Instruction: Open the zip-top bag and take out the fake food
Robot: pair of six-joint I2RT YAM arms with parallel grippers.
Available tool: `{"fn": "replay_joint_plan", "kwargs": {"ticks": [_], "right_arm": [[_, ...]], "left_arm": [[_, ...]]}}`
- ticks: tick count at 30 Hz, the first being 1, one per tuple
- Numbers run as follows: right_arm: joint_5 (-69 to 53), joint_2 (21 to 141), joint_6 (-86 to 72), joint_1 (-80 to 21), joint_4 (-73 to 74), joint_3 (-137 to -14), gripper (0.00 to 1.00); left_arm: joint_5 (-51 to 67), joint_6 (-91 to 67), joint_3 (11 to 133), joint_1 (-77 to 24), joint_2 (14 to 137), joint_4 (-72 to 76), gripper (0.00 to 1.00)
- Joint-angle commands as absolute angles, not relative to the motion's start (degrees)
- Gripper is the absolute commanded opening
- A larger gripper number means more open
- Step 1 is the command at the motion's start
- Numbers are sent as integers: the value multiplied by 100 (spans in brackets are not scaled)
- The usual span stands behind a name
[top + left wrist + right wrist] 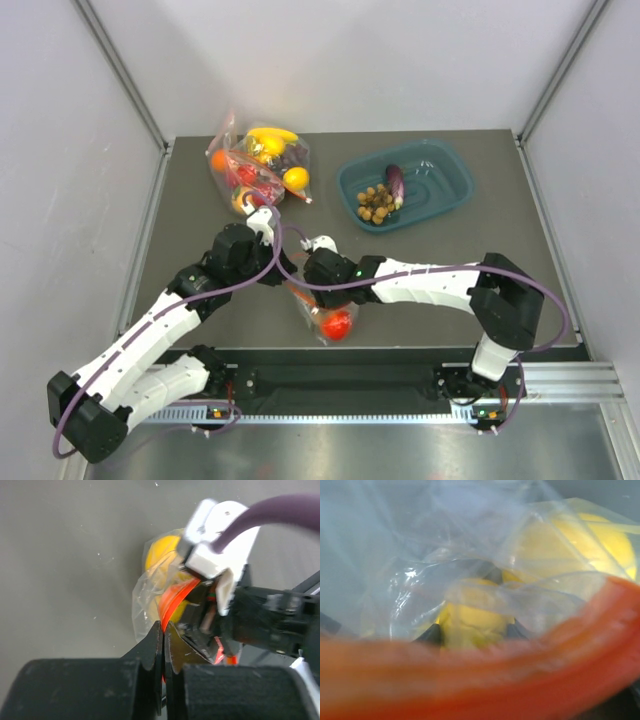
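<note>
The zip-top bag point(318, 312) lies near the front edge, with a red tomato point(337, 324) inside. My left gripper point(281, 276) is shut on the bag's red-orange zip strip point(172, 599), pinched between its jaws point(164, 626). My right gripper point(305, 290) reaches into the bag's mouth. In the right wrist view its fingers point(427, 635) sit on both sides of a yellow fake food piece point(475, 622), shut on it point(475, 628). A second yellow piece point(590, 540) lies beyond it, also seen in the left wrist view point(162, 555). The purple eggplant point(395, 180) and brown cluster point(375, 205) lie in a teal tray point(452, 180).
A second clear bag point(258, 165) with a banana, an orange and other fruit lies at the back left. The teal tray stands at the back right. Metal rails border the table's left and right edges.
</note>
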State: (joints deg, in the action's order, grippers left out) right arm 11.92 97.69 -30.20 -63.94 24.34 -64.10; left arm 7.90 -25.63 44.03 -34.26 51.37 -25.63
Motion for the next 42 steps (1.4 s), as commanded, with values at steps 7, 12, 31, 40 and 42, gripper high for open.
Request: {"fn": "replay_joint_plan", "kwargs": {"ticks": [7,12,31,40,42], "right_arm": [[2415,8561,-3129,-6372,3304,-6978,29],[2663,8043,-3217,-6372,3278,-7075,30],[1908,6716,-3243,-5609,2610,-7471,32],[1389,6494,-2620,-3449,2751,-7444,31],[1197,6609,-2470,-3052,2716,-7453,31]], "left_arm": [[765,-2602,4377,-3419,5150,-2224,0],[835,-2593,4377,-3419,5238,-2180,0],[923,-2531,4456,-3419,5475,-2118,0],[870,-2487,4465,-3419,5484,-2145,0],[870,-2470,4491,-3410,5493,-2171,0]]}}
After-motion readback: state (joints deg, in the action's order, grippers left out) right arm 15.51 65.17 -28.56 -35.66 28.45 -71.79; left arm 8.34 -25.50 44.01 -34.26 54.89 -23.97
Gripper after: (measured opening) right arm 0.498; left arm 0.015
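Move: The right hand, low inside the bag, already holds a yellow food bound for the tray, whose middle lies about 30 cm ahead and 21 cm to the right, roughly 2 cm lower. The tomato sits some 4 cm back and 3 cm right of this hand; a second yellow food is about 7 cm ahead and 3 cm right. From the left hand, the tray is roughly 27 cm forward, 27 cm right and 14 cm below. Up first, about 26 cm out of the bag's mouth with only a slight drift right and forward, then the right hand swings right and forward towards the tray, ending some 16 cm right and 12 cm ahead of its start. Its grip on the yellow food stays shut while the steep fingers tip up to point mostly forward. The left fingers keep pinching the orange zip edge almost in place. ##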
